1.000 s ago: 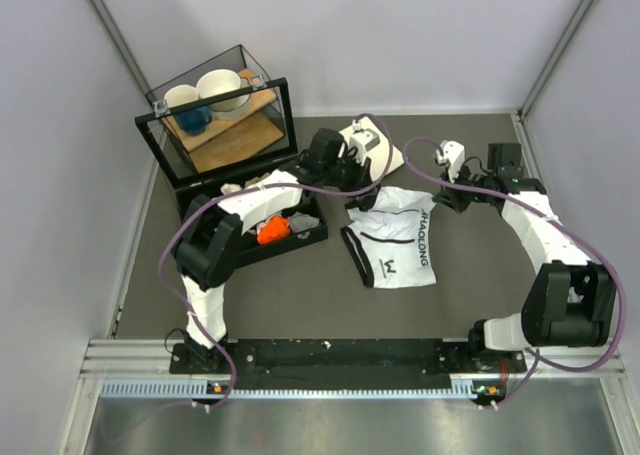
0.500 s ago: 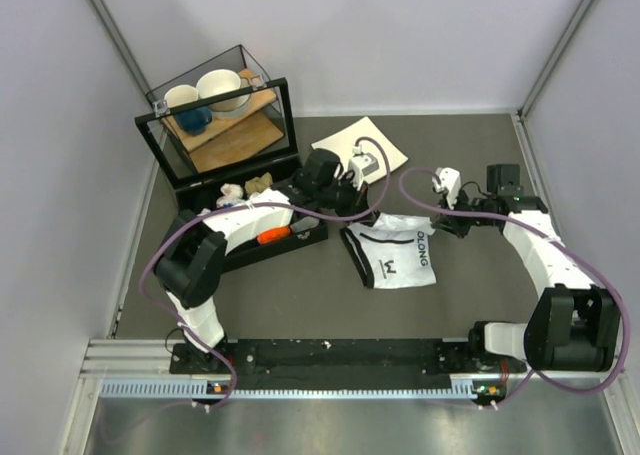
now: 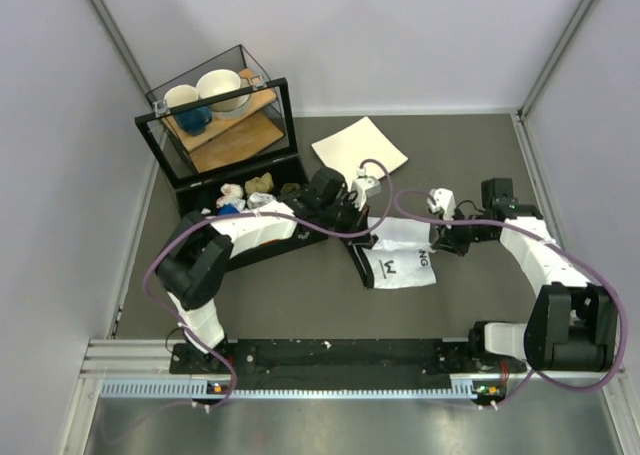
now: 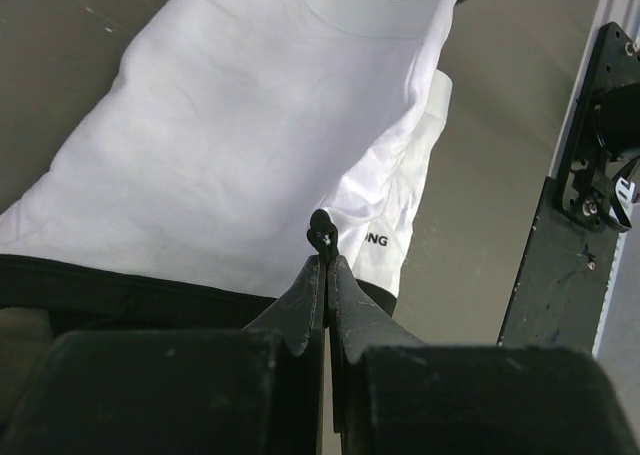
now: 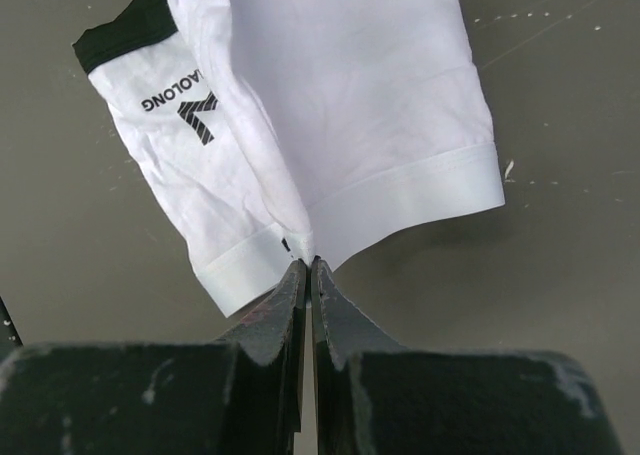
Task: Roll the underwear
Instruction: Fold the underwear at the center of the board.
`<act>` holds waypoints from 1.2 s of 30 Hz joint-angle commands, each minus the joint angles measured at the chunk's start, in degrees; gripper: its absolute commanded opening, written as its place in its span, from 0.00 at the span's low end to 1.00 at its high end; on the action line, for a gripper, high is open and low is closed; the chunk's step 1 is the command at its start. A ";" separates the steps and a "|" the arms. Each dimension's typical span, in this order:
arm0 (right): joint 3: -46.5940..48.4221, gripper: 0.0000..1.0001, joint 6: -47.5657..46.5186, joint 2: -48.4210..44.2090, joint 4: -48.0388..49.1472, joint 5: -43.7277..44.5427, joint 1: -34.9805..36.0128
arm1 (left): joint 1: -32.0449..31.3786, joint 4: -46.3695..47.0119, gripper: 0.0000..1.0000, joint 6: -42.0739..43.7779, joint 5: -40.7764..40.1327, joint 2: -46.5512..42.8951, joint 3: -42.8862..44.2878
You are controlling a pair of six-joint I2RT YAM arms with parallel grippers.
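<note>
The underwear point(image 3: 402, 259) is white with a black waistband and black lettering, lying folded over itself mid-table. My left gripper point(image 3: 368, 225) is shut on its far left corner; in the left wrist view the gripper point(image 4: 323, 238) pinches a bit of the black band, with the white underwear point(image 4: 220, 125) spread beyond. My right gripper point(image 3: 433, 242) is shut on the far right corner; in the right wrist view the gripper point(image 5: 305, 261) nips the hem of the underwear point(image 5: 330, 85), whose upper layer hangs slightly lifted.
A stiff white square plate point(image 3: 360, 147) lies behind the garment. A glass-sided black case point(image 3: 215, 115) with bowls and mugs stands at the back left. In front of it a black tray point(image 3: 300, 237) holds small cloth bundles. The arms' base rail point(image 3: 340, 359) runs along the near edge.
Both grippers have come toward the near edge, carrying the far edge of the underwear over the rest of it. The garment looks shorter and the plate is uncovered.
</note>
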 commanded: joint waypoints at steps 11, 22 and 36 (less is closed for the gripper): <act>-3.87 0.00 -9.19 -1.50 -5.36 0.48 -0.26 | -2.87 1.39 0.00 -2.13 -0.02 -1.61 -2.98; -4.84 0.00 -10.60 1.13 -5.71 0.83 -0.17 | -3.48 -0.10 0.07 -2.57 0.15 0.77 -3.51; -3.70 0.30 -13.41 2.02 -12.47 1.19 0.18 | -3.22 1.92 0.41 -5.56 -2.83 -4.23 -8.25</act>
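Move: My left hand holds the raised far corner of the underwear at its black band, and my right holds the white-band corner. Each is bound for its own near corner on the table, some 8 cm back, level sideways and about 5 cm below. From my left hand, the cream board is about 22 cm ahead and 3 cm left, and the open black case some 8 cm ahead and 26 cm left, both lower. From my right hand that board is about 22 cm ahead and 17 cm left. I bring both held corners back and down together, about 5 cm back and 4 cm down, laying the raised half over the flat half towards its near edge. My left fingers open first and let go of the black corner while that hand sinks a little more; my right then opens and lets the white-band corner go, still drawing back. ##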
